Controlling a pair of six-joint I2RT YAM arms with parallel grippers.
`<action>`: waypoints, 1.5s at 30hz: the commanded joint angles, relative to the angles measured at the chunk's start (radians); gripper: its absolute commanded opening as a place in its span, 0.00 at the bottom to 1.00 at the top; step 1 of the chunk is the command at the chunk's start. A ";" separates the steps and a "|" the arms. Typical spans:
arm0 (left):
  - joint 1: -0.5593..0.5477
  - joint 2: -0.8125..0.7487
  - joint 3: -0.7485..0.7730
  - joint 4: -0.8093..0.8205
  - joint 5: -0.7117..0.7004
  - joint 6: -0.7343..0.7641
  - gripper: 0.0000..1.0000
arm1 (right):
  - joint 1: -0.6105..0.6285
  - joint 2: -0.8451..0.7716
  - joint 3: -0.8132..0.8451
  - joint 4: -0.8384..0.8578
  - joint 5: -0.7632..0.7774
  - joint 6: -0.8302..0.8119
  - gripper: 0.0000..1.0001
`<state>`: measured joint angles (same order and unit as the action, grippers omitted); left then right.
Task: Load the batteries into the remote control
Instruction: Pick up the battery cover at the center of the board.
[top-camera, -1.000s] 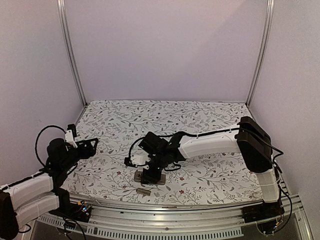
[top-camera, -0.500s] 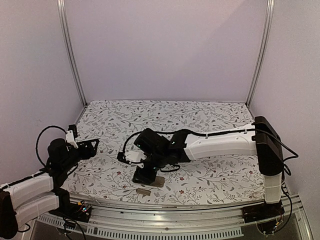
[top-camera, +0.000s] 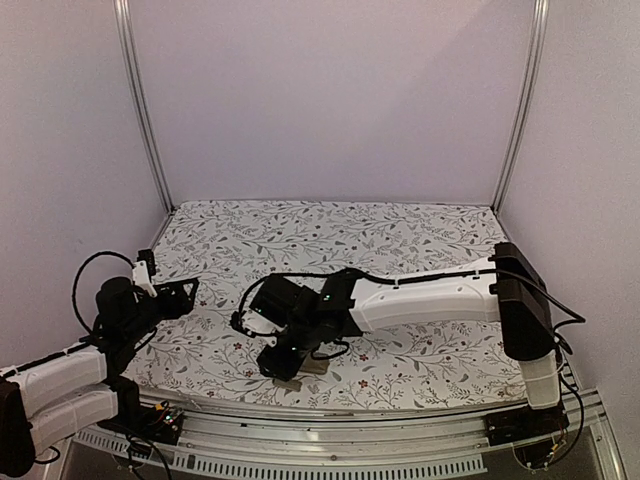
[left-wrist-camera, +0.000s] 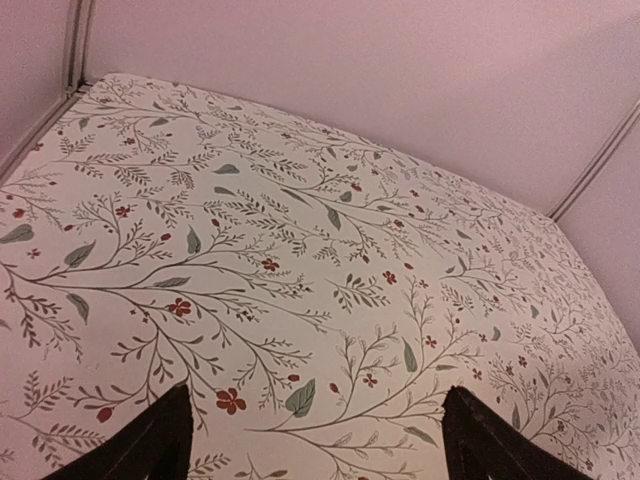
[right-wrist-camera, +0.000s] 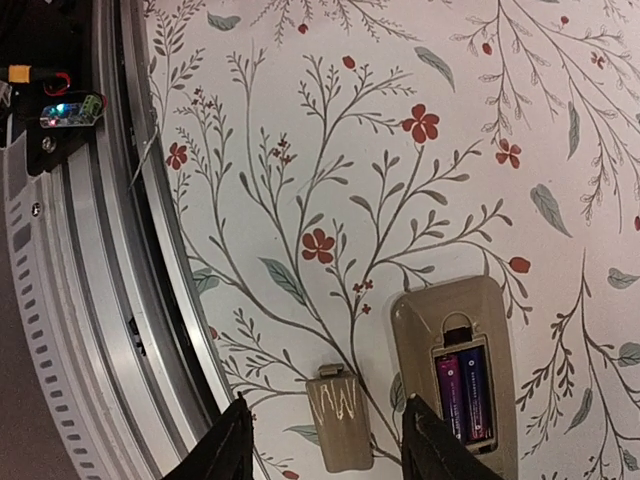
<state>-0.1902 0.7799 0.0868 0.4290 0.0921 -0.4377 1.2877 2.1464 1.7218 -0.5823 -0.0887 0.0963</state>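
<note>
The remote control (right-wrist-camera: 430, 320) lies back-up on the flowered tablecloth, its greyish-tan back facing me. Both batteries (right-wrist-camera: 462, 392), one purple and one dark blue, sit side by side in its open recess. A loose tan battery cover (right-wrist-camera: 340, 420) lies just to the left of the remote. My right gripper (right-wrist-camera: 330, 445) hangs open above the cover, one finger on each side of it, the right fingertip (right-wrist-camera: 425, 440) overlapping the remote's edge. From above, the right gripper (top-camera: 278, 362) hides most of the remote (top-camera: 316, 366). My left gripper (top-camera: 185, 297) is open and holds nothing, far left.
The table's aluminium rail (right-wrist-camera: 90, 300) runs close along the left of the cover, with a small lit circuit board (right-wrist-camera: 65, 110) beyond it. Pale enclosure walls (top-camera: 330, 100) close off the back and sides. The left wrist view shows only bare flowered cloth (left-wrist-camera: 300, 230).
My right arm has swung toward the near edge and left, from over the remote to over the loose cover, and its jaws have narrowed slightly. The left arm has stayed still.
</note>
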 joint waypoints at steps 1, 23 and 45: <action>-0.011 0.009 -0.012 0.002 -0.010 0.000 0.86 | 0.011 0.062 0.022 -0.063 -0.004 0.022 0.47; -0.011 0.027 -0.013 0.002 -0.009 -0.012 0.86 | 0.025 0.136 0.027 -0.064 0.010 -0.012 0.36; -0.011 0.016 -0.015 -0.001 -0.012 -0.017 0.86 | 0.066 0.184 0.071 -0.120 0.122 -0.042 0.20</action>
<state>-0.1902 0.7990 0.0845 0.4290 0.0914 -0.4492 1.3430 2.2894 1.7786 -0.6552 -0.0120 0.0650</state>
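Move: The battery cover lies flat on the table below the right hand, about 2 cm back, 1 cm to its right and 7 cm down. The remote control, batteries in its open bay, sits roughly 5 cm farther out than the cover and 4 cm to the cover's right. From the idle left hand, the cover is about 17 cm back, 20 cm to the right and 12 cm below. The right hand sinks about 6 cm, easing back 2 cm, and narrows its fingers onto the battery cover's sides. ##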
